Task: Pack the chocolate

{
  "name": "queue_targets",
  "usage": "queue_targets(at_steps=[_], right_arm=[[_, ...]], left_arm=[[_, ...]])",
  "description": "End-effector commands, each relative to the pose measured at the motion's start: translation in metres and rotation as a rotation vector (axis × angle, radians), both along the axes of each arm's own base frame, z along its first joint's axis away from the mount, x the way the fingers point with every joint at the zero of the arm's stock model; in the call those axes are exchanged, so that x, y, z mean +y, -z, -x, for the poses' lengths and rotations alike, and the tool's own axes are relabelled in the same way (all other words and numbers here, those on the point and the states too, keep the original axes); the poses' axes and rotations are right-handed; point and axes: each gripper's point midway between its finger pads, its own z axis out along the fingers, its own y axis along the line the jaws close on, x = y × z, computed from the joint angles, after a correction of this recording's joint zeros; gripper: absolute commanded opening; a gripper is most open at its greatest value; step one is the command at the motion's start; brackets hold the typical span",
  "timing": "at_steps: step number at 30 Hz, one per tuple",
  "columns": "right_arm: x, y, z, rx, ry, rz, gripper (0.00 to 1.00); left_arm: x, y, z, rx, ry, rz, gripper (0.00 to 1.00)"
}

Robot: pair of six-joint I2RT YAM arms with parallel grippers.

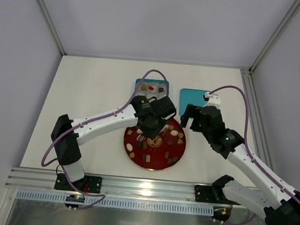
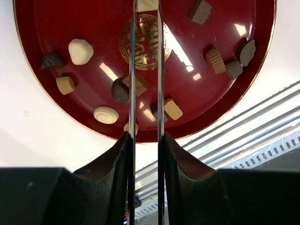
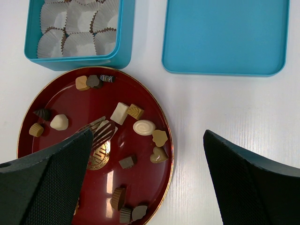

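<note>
Several small chocolates (image 1: pixel 174 132), dark, tan and cream-white, lie scattered on a red plate (image 1: pixel 181 147). They also show in the left wrist view (image 2: pixel 80 50) and the right wrist view (image 3: pixel 144 127). My left gripper (image 1: pixel 151 127) hangs over the plate's middle. Its two thin metal blades (image 2: pixel 132 70) are drawn close, with a cream-white chocolate (image 2: pixel 146 4) between their tips. The blades (image 3: pixel 96 131) also show in the right wrist view. My right gripper (image 1: pixel 191 116) is wide open and empty (image 3: pixel 147 133) beside the plate's right rim.
A teal box (image 1: pixel 151 86) behind the plate holds a few chocolates and several white paper cups (image 3: pixel 79 23). Its teal lid (image 1: pixel 189 97) lies flat to its right. An aluminium rail (image 1: pixel 142 189) runs along the near table edge. Enclosure walls stand around the table.
</note>
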Motion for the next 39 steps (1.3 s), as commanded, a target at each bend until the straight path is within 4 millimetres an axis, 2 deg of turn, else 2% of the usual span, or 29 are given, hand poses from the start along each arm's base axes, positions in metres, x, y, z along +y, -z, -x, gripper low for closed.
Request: queue_targets(at_steps=[1,9,16,23,28,30,35,39], right_arm=[[0.0,-0.015,-0.005,-0.047,0.018,-0.034,1.0],[0.001,-0.017,-0.005,-0.049,0.016,-0.035,1.0],[0.0,-0.019,-0.006,-0.055,0.018,-0.033,1.0],[0.001,-0.02,-0.007,-0.057,0.012,-0.029,1.0],[0.002,-0.021,-0.008,-0.056,0.009,-0.024,1.0],[0.001,-0.02,-0.008,-0.055,0.01,-0.02,1.0],[0.002,-0.02,-0.01,-0.055,0.007,-0.018,1.0],[0.003,-0.019,-0.01,-0.053,0.004,-0.017,1.0]], left_arm=[[0.002,-0.026,-0.004,-0.065,0.006,0.034,0.25],[0.002,-0.038,-0.01,-0.1,-0.013,0.06,0.26],[0.008,-0.052,-0.029,-0.125,-0.071,0.094,0.25],[0.018,-0.07,-0.068,-0.177,-0.166,0.132,0.26],[0.036,-0.078,-0.108,-0.232,-0.267,0.129,0.26],[0.044,-0.078,-0.127,-0.266,-0.31,0.108,0.26],[0.055,-0.07,-0.156,-0.294,-0.36,0.065,0.26],[0.06,-0.053,-0.177,-0.296,-0.384,0.012,0.26]])
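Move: My left hand already holds the pale square chocolate just clear of the red tray. The box with its empty paper cups has its middle about 15 cm ahead and 5 cm left, some 2 cm lower. The row of small pieces at the tray's far rim is about 6 cm ahead and 3 cm left; the blue lid lies about 14 cm ahead and 13 cm right. From my idle right hand the box is about 7 cm ahead, 13 cm left, 4 cm below. I first lift the pinched chocolate a little with my left hand, then speed up forward over the tray's far rim, about 15 cm in all and some 6 cm left, arching up to the box and starting to sink over it. The wrist turns about 20 degrees counter-clockwise and swings the fingertips forward; the fingers keep their grip. ##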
